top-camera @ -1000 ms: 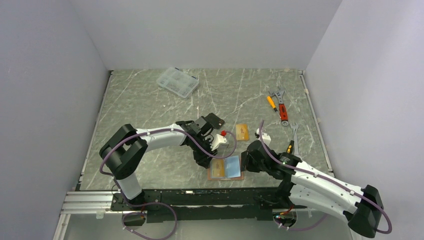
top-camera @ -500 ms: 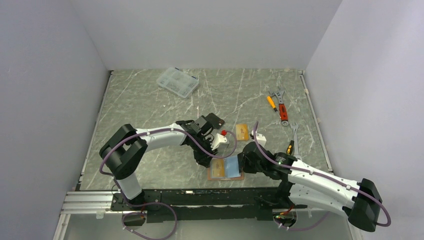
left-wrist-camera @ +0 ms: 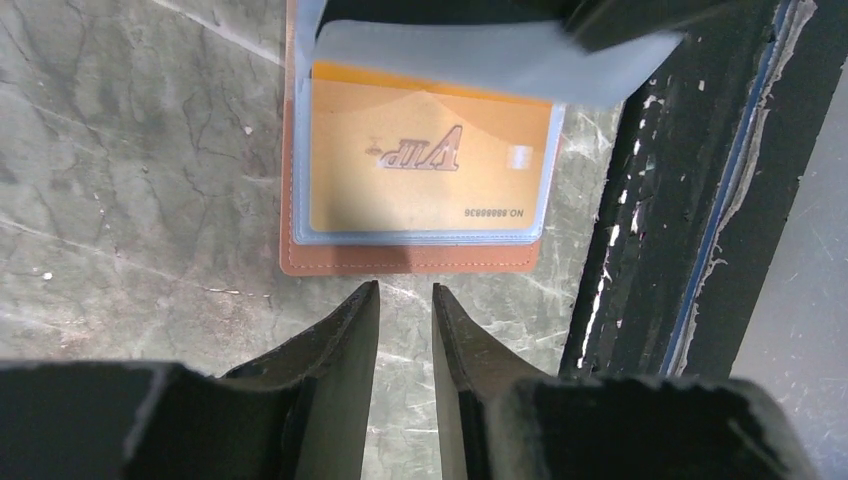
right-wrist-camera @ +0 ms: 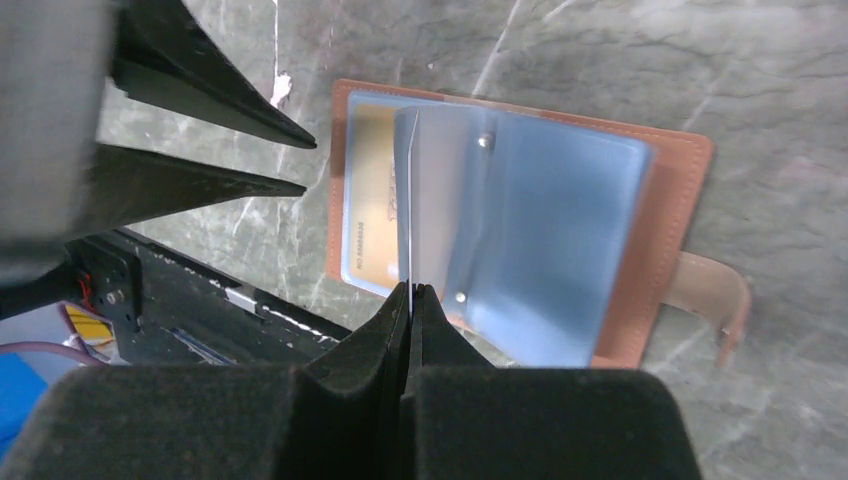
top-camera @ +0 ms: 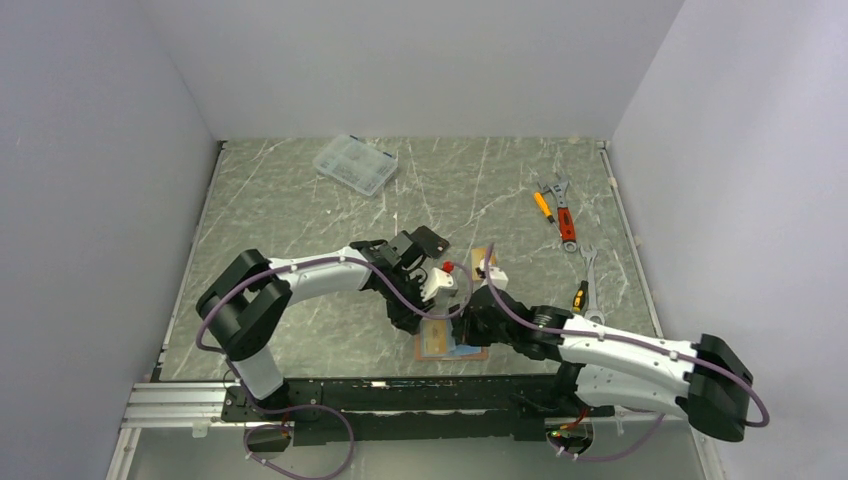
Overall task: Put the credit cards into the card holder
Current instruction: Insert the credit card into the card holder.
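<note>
The card holder [top-camera: 440, 352] lies open near the table's front edge, its brown leather rim [left-wrist-camera: 410, 258] showing just beyond my left fingertips. An orange-gold card [left-wrist-camera: 430, 160] sits in its left pocket under clear plastic. My right gripper [right-wrist-camera: 410, 288] is shut on the edge of a bluish plastic sleeve leaf [right-wrist-camera: 540, 220] and holds it raised over that pocket. The closing tab [right-wrist-camera: 720, 290] points right. My left gripper [left-wrist-camera: 405, 290] hovers low beside the holder's left edge, open a little with nothing between the fingers. Another orange-gold card [top-camera: 481, 253] lies on the table, partly behind the right wrist.
A clear compartment box [top-camera: 355, 164] stands at the back left. Wrenches and a screwdriver [top-camera: 560, 215] lie at the right, with one more wrench [top-camera: 588, 265] and a yellow-handled tool [top-camera: 580, 293] nearer. The black base rail [left-wrist-camera: 650, 200] runs along the holder's near side.
My right arm has swung left over the holder, and the blue sleeve leaf now stands lifted in its jaws. The left arm has stayed put, its jaws narrowing slightly.
</note>
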{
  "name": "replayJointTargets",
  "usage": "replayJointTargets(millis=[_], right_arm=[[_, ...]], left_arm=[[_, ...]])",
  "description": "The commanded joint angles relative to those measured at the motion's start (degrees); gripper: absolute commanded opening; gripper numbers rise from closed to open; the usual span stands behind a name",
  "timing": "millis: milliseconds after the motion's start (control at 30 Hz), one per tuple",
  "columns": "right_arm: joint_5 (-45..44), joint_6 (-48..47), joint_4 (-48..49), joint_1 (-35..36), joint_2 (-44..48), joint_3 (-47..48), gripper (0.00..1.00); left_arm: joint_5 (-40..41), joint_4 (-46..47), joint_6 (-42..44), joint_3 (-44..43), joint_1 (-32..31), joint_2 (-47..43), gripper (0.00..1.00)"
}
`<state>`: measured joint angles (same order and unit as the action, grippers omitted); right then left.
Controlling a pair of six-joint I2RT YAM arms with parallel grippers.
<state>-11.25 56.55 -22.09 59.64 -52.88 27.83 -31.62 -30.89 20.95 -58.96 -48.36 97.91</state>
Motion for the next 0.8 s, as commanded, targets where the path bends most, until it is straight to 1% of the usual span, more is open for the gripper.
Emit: replayJointTargets(millis=[0,100,267,467,500,633,767], right_arm=[[4.2,-2.2,9.6,0.3,-5.8,0.0,0.00],[5.6,-3.1,12.3,0.2,-8.9,-0.3,0.00],[8.2,-3.5,17.1,-1.1,-11.3,-2.1,0.00],[10.9,-5.3,21.3,-2.5,-15.2,-1.7,0.00],[12.4,-5.5,21.7,-2.8,-15.4,-1.6,0.00],[16.3,-5.9,26.4,-4.5,-14.5,-3.2,0.00],[19.6,-5.7,28.0,-7.2,-12.2,-4.8,0.00]], left_arm=[[-1.3,0.8,5.6,0.8,-0.2,-5.7,0.32],[-1.2,1.1,9.4,1.7,-0.2,-8.6,0.32],[-3.0,1.9,15.3,2.9,-0.7,-13.2,0.33],[-3.6,1.6,17.7,1.6,-2.8,-12.5,0.34],[-3.8,1.8,17.8,1.8,-3.1,-12.1,0.34],[-4.3,3.6,17.8,2.6,-3.7,-10.7,0.34],[-3.7,3.3,18.5,2.4,-3.7,-10.1,0.34]])
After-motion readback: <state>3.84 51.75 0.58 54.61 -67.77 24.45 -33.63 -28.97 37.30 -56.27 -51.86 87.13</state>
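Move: The right hand already grips the black card at the raised clear flap in the middle of the open card holder; the flap's middle is about 3 cm left of that hand, 2 cm ahead and 4 cm below. The holder's gold card lies some 6 cm left of the same hand, 2 cm ahead and 6 cm down; the loose gold card is about 15 cm ahead and 5 cm right. From the left hand the flap is roughly 7 cm right, 1 cm back and 2 cm lower. Keeping its pinch on the black card, which stays against the clear flap, the right hand carries it left about 5 cm and down some 3 cm over the holder's gold card, turning slightly counter-clockwise. The left hand, fingers still part open, rises about 5 cm from beside the holder's left edge, turning clockwise, and ends slightly to the right and back. ##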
